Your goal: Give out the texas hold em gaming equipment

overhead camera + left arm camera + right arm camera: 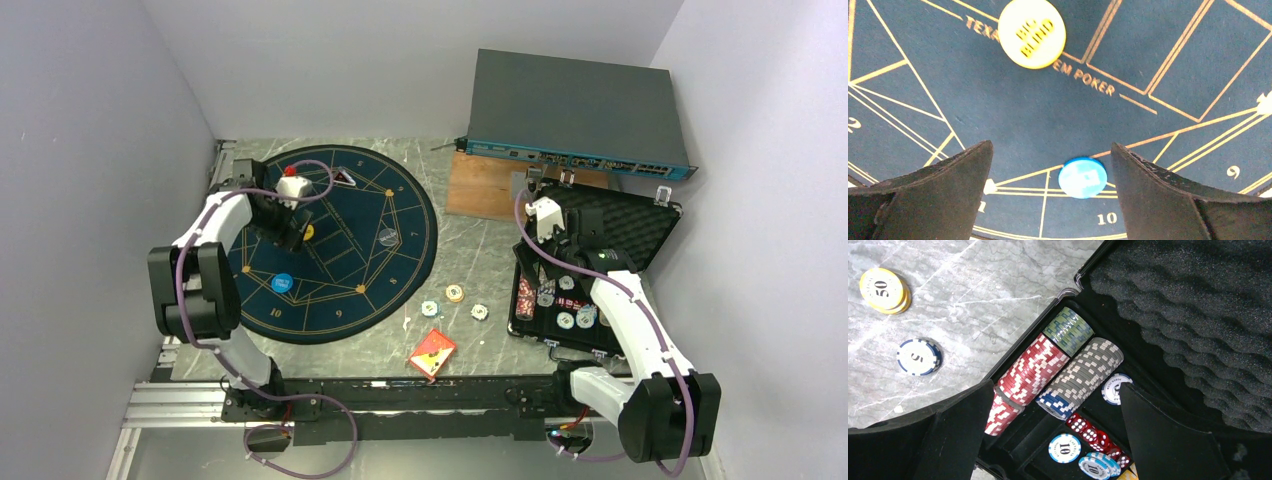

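Observation:
My left gripper [288,228] hovers over the navy mat [390,200], jaws open and empty [1050,150]. A yellow "BIG BLIND" disc [1032,33] lies on the mat just ahead of it [308,232]. A blue disc [1082,177] lies flat on the mat near the "10" mark [282,283]. My right gripper [558,232] hangs open over the black case [620,225], nothing between its fingers [1055,395]. Below it are rows of red chips [1025,377] and grey chips [1083,375]. Three small stacks of chips [455,293] and red-backed cards [433,352] lie on the table.
In the case are also red dice [1093,432] and loose "10" chips [1064,447]. A grey rack unit [580,115] and a wooden board [480,185] sit at the back right. A silver disc [388,237] rests on the mat. Walls close in both sides.

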Robot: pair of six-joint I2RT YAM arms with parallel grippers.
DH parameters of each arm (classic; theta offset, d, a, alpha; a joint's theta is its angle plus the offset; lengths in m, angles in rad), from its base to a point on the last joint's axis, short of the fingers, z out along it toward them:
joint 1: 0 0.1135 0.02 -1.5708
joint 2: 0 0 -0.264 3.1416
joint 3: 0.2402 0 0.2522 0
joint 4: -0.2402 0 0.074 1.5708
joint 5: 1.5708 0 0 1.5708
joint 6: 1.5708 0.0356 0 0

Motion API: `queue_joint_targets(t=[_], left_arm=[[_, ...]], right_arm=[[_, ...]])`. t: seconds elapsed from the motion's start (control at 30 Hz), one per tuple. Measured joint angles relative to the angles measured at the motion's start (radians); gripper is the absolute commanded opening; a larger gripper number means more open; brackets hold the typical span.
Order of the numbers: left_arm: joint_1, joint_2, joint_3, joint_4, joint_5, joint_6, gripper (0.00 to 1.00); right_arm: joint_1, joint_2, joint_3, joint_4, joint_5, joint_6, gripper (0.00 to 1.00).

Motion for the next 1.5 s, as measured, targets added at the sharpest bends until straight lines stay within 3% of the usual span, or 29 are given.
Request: queue_joint_targets(t=[0.7, 0.97, 1.3, 1.5], left_arm=[[-0.082, 0.294, 0.224, 0.044, -0.013, -0.097, 0.86], [-0.092, 0.334, 0.238, 0.055, -0.064, -0.105, 0.73], [-0.117, 0.340, 0.244, 0.061, -0.122, -0.106, 0.46], [-0.112, 0.348, 0.277, 0.036, -0.116, -0.106, 0.42]], right_arm=[[0.000, 0.008, 0.000, 0.000, -0.011, 0.000, 1.00], [0.000, 0.008, 0.000, 0.000, -0.011, 0.000, 1.00], [0.000, 0.009, -0.006, 0.000, -0.011, 0.000, 1.00], [0.000, 0.010, -0.006, 0.000, -0.011, 0.000, 1.00]])
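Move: The yellow BIG BLIND chip lies about 7 cm ahead of the open left hand, 2 cm to its right and 5 cm below. The blue chip is some 6 cm behind that hand, and the black-and-white triangle about 20 cm ahead and 11 cm right. From the right hand, the yellow chip is roughly 52 cm left and 12 cm ahead. Left hand reaches about 7 cm forward and 5 cm down, slightly right, then pinches the BIG BLIND chip edge-on. ##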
